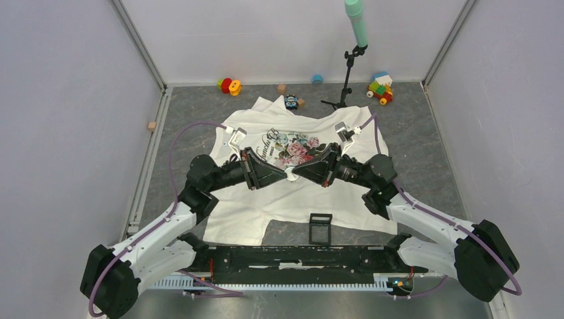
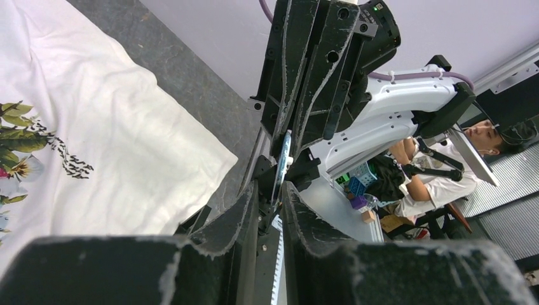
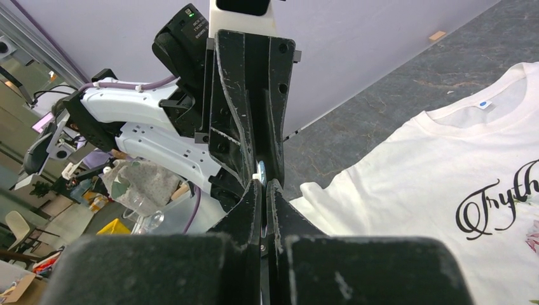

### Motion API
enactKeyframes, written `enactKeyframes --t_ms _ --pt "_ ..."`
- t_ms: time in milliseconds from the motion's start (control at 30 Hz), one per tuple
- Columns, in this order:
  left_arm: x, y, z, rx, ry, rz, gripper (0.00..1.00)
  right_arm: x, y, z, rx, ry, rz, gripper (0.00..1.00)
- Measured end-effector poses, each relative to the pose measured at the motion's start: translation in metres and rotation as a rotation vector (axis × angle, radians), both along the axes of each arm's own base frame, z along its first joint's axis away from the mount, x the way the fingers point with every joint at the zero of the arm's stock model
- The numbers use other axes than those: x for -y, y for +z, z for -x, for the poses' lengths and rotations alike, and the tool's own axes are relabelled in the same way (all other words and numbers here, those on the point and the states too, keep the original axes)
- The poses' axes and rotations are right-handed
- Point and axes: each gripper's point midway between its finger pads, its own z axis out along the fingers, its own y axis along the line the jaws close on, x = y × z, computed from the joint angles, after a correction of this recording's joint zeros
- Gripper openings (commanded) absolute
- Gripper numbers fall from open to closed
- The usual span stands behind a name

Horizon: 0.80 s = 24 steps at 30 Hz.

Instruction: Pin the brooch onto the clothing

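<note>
The clothing (image 1: 292,199), a white T-shirt with a rose print, lies flat on the grey table and shows in both wrist views (image 2: 127,146) (image 3: 445,165). Above its middle the two grippers meet tip to tip. The brooch (image 1: 291,176) is a small disc between them. In the left wrist view it stands edge-on (image 2: 281,159), pinched in the right gripper's fingers. My right gripper (image 3: 264,184) is shut on the brooch (image 3: 260,170). My left gripper (image 2: 272,192) has its jaws a narrow gap apart, with the brooch's lower edge between the tips.
A black square frame holder (image 1: 320,228) stands on the shirt's hem near the arm bases. Toys (image 1: 229,85) (image 1: 380,88), a small black-and-blue toy (image 1: 290,102) and a stand (image 1: 346,80) line the far edge. A wooden cube (image 1: 152,125) lies at the left.
</note>
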Motion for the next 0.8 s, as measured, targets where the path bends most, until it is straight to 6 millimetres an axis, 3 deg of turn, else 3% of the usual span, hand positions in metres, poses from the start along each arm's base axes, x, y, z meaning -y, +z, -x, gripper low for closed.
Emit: enactKeyframes --t_ms 300,367,467,633,800 --pt "0.0058 -0.0022 0.0024 -0.011 0.003 0.000 0.19 0.0002 0.0015 0.0006 -0.003 0.002 -0.009 0.00" --pt "0.0070 -0.0035 0.0025 -0.015 0.001 -0.003 0.05 0.0005 -0.0005 0.0007 -0.006 0.001 -0.007 0.00" --pt "0.0086 -0.0049 0.0036 -0.019 -0.005 -0.005 0.02 0.0009 -0.0027 -0.0002 -0.013 -0.005 -0.004 0.01" --pt "0.0092 -0.0044 0.0048 -0.015 -0.009 -0.002 0.02 0.0009 -0.0027 -0.0001 -0.017 -0.004 -0.005 0.24" --pt "0.0097 -0.0063 0.0058 -0.016 -0.010 -0.002 0.02 0.0003 -0.0028 0.0034 -0.013 0.015 -0.003 0.28"
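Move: The brooch is in the air, gripped in the right hand's shut fingertips, its middle about 2 cm to that hand's left and level with it. From the parted left fingers the brooch lies some 2 cm to the right, at about the same height and reach. Well below, about 27 cm down, the shirt's flower print lies roughly 11 cm ahead and 6 cm right of the left hand; the empty black case is about 12 cm back and 11 cm right. The left hand eases about 1 cm to the right, sinking and drawing back only some half a centimetre with its wrist steady, so that its parted fingertips come farther over the brooch, then shuts them and pinches its edge. The right hand stays in place with its wrist still and keeps its grip until the left has closed, then opens its fingers to about a quarter of their range, one pad on either side of the brooch, without backing off yet. ##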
